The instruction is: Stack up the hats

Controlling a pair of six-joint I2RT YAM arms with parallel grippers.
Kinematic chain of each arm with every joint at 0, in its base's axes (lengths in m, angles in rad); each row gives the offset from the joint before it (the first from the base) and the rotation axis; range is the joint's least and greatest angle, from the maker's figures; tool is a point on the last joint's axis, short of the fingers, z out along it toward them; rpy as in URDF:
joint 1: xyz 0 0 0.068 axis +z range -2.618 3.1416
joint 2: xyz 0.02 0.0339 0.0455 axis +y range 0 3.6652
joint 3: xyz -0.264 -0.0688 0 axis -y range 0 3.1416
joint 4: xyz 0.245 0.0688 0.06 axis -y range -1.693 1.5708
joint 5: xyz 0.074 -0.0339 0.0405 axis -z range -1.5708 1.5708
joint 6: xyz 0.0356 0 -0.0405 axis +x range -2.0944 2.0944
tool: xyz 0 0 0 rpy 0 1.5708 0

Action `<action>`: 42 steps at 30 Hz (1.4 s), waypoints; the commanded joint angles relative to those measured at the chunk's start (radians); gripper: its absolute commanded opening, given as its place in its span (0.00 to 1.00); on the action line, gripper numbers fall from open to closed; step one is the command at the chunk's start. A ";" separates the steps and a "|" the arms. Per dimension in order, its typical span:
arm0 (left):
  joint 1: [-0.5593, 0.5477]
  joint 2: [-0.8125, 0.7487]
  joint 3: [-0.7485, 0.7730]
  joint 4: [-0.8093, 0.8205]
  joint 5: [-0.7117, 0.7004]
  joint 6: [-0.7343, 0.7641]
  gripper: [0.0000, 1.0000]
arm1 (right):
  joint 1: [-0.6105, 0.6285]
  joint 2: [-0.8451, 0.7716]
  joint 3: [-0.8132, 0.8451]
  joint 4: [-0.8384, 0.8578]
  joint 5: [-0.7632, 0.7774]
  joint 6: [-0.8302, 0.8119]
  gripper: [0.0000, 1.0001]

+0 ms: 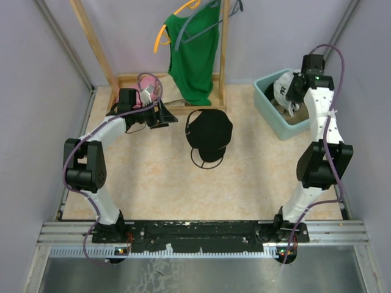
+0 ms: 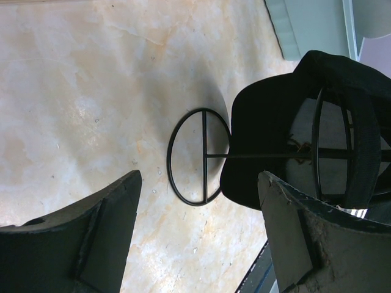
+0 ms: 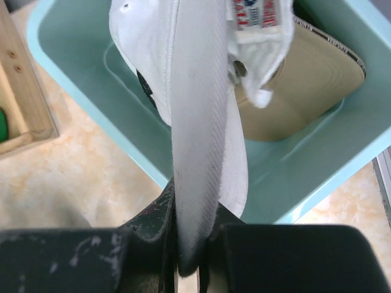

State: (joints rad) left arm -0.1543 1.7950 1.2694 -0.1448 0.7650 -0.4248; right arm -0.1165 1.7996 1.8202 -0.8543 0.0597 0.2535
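Note:
A black hat sits on a wire stand in the middle of the table. In the left wrist view the same black hat hangs over the stand's ring base. My left gripper is open to the left of the stand, with nothing between its fingers. At the back right, over the teal bin, my right gripper is shut on the brim of a white hat. A tan hat lies in the bin under it.
A wooden rack stands along the back. A green shirt on an orange hanger hangs from it. A pink cloth lies at the rack's foot, behind my left gripper. The teal bin's wall is close to the rack's frame.

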 commanded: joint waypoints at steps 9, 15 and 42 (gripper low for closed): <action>0.007 -0.003 0.057 -0.018 0.007 0.012 0.82 | -0.040 0.039 0.217 -0.015 -0.095 0.017 0.13; 0.007 0.001 0.054 -0.016 0.003 0.014 0.82 | -0.040 0.048 0.160 0.009 -0.071 0.011 0.21; 0.007 0.049 0.037 0.027 0.036 -0.003 0.82 | -0.010 -0.437 -0.480 0.251 -0.005 -0.078 0.48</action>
State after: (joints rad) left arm -0.1543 1.8202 1.2961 -0.1406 0.7761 -0.4267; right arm -0.1307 1.3739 1.3415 -0.6880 0.0406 0.1921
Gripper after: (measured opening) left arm 0.823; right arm 0.479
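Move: My right hand grips the white cap by its brim above the near part of the teal bin. The bin's middle lies about 6 cm ahead, 2 cm left and 16 cm below; the tan cap in it is roughly 4 cm ahead and 3 cm right of my hand, 17 cm down. The black hat on the wire stand sits some 32 cm left, 11 cm back and 7 cm lower. From my left hand, the bin's middle is about 46 cm right, 8 cm ahead and 10 cm below. I let the white cap go back into the bin: my right hand lifts it about 5 cm and slightly forward, then sinks again as the fingers gradually open to roughly half. Still opening, I dip a little lower and pull quickly back, away from the cap, then rise as the empty fingers end some 8 cm nearer my base than they began. ##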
